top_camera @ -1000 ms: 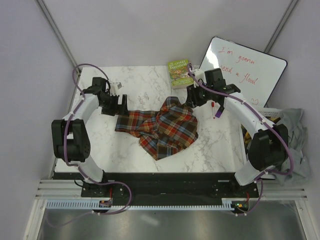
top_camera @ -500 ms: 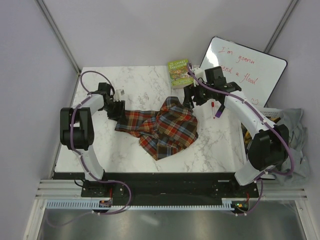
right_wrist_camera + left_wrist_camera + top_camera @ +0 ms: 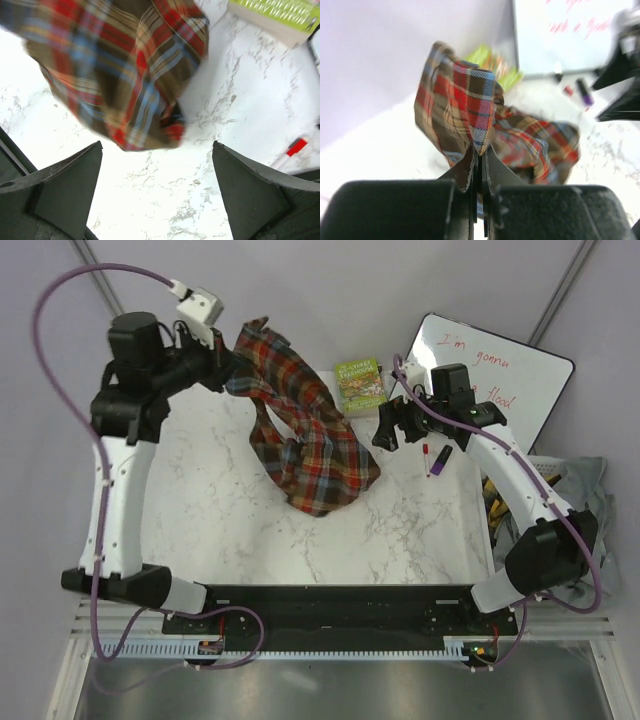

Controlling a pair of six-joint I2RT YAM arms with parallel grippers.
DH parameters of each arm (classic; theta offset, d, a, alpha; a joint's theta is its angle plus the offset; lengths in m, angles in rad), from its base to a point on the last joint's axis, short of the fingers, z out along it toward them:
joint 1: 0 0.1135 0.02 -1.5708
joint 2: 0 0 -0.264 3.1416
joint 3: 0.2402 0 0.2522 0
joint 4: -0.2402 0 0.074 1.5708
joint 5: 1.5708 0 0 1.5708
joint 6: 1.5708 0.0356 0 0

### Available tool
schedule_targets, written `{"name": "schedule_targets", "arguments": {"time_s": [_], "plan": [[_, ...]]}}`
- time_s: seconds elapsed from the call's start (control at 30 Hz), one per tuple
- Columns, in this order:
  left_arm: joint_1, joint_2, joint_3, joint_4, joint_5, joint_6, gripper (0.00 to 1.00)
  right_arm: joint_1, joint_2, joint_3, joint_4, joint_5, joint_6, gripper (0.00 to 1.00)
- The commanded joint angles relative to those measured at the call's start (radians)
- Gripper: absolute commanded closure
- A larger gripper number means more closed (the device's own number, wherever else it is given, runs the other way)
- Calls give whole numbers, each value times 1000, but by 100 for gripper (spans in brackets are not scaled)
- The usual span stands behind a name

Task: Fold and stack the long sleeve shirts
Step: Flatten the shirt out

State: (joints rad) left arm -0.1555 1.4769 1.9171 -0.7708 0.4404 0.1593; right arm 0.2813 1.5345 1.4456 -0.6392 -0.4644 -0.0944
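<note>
A plaid long sleeve shirt point(image 3: 310, 450) in red, brown and blue checks hangs in a bunch from my left gripper point(image 3: 232, 368). That gripper is raised high over the table's back left. The cloth's lower end rests on the marble table point(image 3: 230, 520) near the middle. In the left wrist view the left gripper point(image 3: 481, 150) is shut on a fold of the shirt point(image 3: 470, 100). My right gripper point(image 3: 385, 430) stands open just right of the cloth and holds nothing. In the right wrist view the right gripper point(image 3: 157, 145) spans bare marble just below the edge of the shirt point(image 3: 115, 70).
A green book point(image 3: 360, 385) lies at the back of the table, beside a whiteboard point(image 3: 500, 380) with red writing. A red marker point(image 3: 428, 458) and a purple marker point(image 3: 441, 460) lie by the right arm. Grey cloth point(image 3: 590, 510) sits in a basket off the right edge.
My left gripper shut on the shirt's left edge and swung it up and back, lifting most of the cloth off the table. My right gripper opened wide and rose a little.
</note>
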Motion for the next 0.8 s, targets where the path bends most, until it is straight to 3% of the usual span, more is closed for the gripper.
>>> {"name": "schedule_targets", "arguments": {"time_s": [0.0,0.13,0.37,0.47,0.57,0.63,0.77], "plan": [[1,-61,127,-56,182,48,98,-14,-73,56,13,-48,-36,2],[-6,-70,203,-50,241,26,98,-14,-109,45,12,-63,-51,2],[-6,-131,120,-32,46,-98,98,-13,-125,-25,30,-152,-22,2],[-6,-139,82,14,61,-136,98,7,-152,-141,165,-184,85,2],[-6,-110,149,37,63,-150,98,61,-198,-284,361,-175,156,2],[-4,-72,225,38,86,-176,98,128,-195,-332,435,-120,118,2],[-4,-44,272,41,116,-179,98,190,-143,-243,457,-114,-37,2]]}}
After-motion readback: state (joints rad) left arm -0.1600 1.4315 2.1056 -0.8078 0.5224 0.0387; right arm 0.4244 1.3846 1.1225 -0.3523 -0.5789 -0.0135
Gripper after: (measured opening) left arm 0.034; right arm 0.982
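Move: My shut left fingers already hold the bunched plaid shirt by one end; its hanging middle is about 10 cm to their right, level fore and aft, and some 22 cm below. From my open right hand, that middle lies roughly 18 cm left and level ahead, about 2 cm lower. The book is about 18 cm ahead of my right hand and 4 cm left, the red marker some 13 cm right and level ahead, both near 20 cm down. Keeping the shirt pinched, I jerk my left hand up and back, about 12 cm higher and 9 cm back with the fingers tipping up some 20 degrees, then let it dip and ease forward, rising slightly again at the end. My right hand, still wide open and empty, first lifts a little, then sweeps back, left and down towards the middle of the table. ##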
